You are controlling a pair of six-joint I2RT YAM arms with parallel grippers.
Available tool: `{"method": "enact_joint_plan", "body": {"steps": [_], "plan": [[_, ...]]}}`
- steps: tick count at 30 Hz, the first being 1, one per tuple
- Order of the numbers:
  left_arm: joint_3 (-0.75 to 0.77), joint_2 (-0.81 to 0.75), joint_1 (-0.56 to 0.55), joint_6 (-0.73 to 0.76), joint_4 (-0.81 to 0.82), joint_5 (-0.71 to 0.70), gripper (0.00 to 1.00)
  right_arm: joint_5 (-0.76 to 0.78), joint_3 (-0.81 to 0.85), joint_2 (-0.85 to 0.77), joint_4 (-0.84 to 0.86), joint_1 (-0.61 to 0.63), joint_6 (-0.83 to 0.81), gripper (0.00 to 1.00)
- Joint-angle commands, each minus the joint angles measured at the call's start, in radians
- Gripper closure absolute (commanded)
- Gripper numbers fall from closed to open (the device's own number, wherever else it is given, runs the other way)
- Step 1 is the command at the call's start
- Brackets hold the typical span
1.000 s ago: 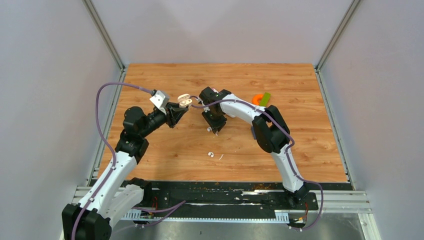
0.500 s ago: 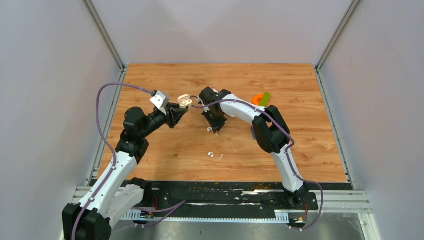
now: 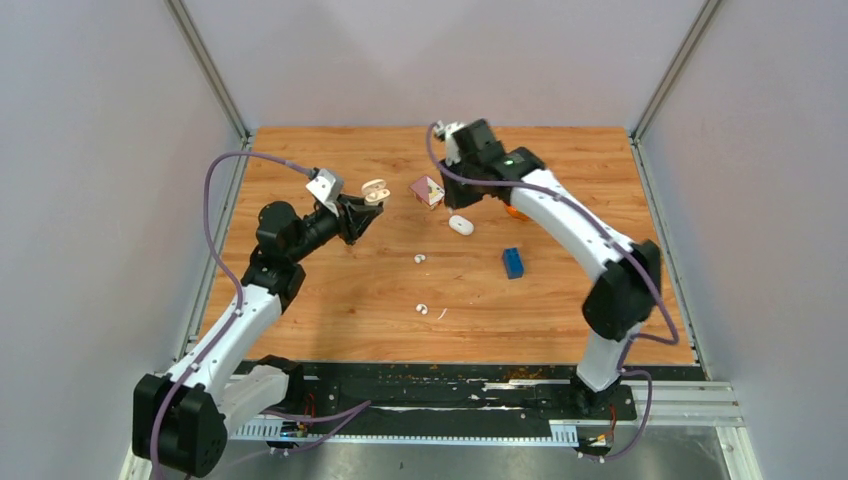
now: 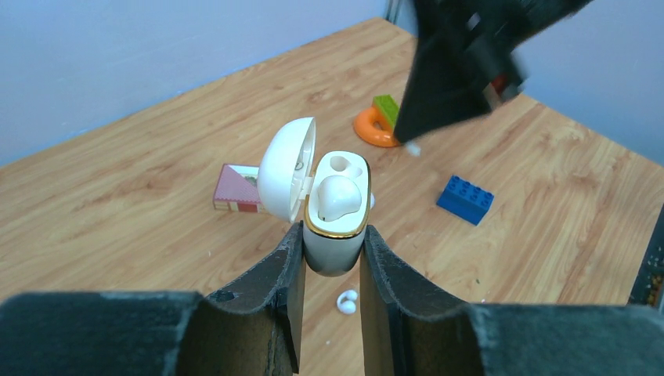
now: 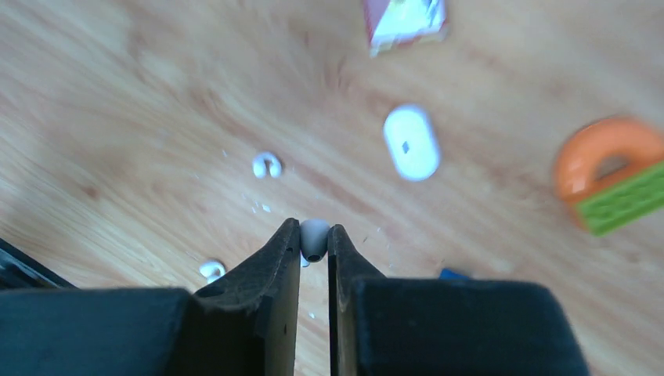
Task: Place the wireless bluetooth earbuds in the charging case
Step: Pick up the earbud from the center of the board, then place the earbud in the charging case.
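Observation:
My left gripper (image 3: 372, 196) (image 4: 331, 231) is shut on the cream-white charging case (image 3: 376, 188) (image 4: 333, 252), holding it upright above the table's left half. Its lid (image 4: 286, 176) hangs open to the left. One white earbud (image 4: 338, 194) sits in the near socket, and the far socket (image 4: 343, 164) is bare. My right gripper (image 3: 455, 196) (image 5: 314, 229) hangs high over the far middle, shut on a small whitish earbud (image 5: 314, 237) at its fingertips. The same bud shows as a white speck (image 4: 413, 147) in the left wrist view.
A plain white oval (image 3: 461, 225) (image 5: 411, 143), a red-and-white box (image 3: 427, 190) (image 4: 236, 188), a blue brick (image 3: 513, 262) (image 4: 465, 199) and an orange ring with a green block (image 4: 377, 124) (image 5: 607, 168) lie on the wood. Two white curled bits (image 3: 420, 258) (image 3: 422, 308) lie mid-table.
My right arm has risen from the table's middle and swung to the far side, uncovering the oval, the box and the blue brick. The left gripper with the case has shifted slightly.

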Motion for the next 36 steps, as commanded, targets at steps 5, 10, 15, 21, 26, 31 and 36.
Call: {"method": "enact_joint_plan", "body": {"steps": [5, 10, 15, 21, 26, 31, 36], "plan": [[0.113, 0.122, -0.013, -0.115, 0.222, 0.043, 1.0, -0.001, -0.103, -0.367, 0.47, -0.007, 0.044, 1.0], [0.18, 0.166, -0.075, -0.161, 0.271, -0.007, 1.0, 0.039, -0.103, -0.416, 0.734, 0.072, -0.06, 1.0], [0.229, 0.184, -0.109, -0.207, 0.284, -0.079, 1.0, 0.134, -0.1, -0.407, 0.87, 0.159, -0.14, 1.0], [0.256, 0.174, -0.111, -0.205, 0.276, -0.081, 1.0, 0.187, -0.08, -0.369, 0.859, 0.188, -0.126, 1.0], [0.255, 0.161, -0.111, -0.214, 0.277, -0.079, 1.0, 0.195, -0.102, -0.364, 0.844, 0.198, -0.147, 1.0], [0.253, 0.155, -0.111, -0.218, 0.275, -0.076, 1.0, 0.195, -0.113, -0.356, 0.832, 0.198, -0.15, 1.0], [0.255, 0.155, -0.111, -0.222, 0.277, -0.072, 1.0, 0.174, -0.116, -0.353, 0.831, 0.203, -0.143, 1.0]]}}
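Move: The right hand already holds the earbud. The open charging case, gripped by the left hand, lies about 13 cm to its left, 3 cm back and 11 cm higher. Some 14 cm below the right hand, the white mouse lies 8 cm ahead and 2 cm to the right, the card box 17 cm ahead and 4 cm to the left. From the left hand, the earbud is roughly 14 cm to the right, 4 cm ahead and 10 cm lower. Steeply up, by about 27 cm, the right hand carries the pinched earbud off the board side, drifting left towards the case and settling slightly at the end; its wrist swings some 60 degrees, from pointing down to level, forward-left. The left hand keeps its hold on the case and brings it up and to the right to meet it, leaning slightly. Both grips stay shut. ##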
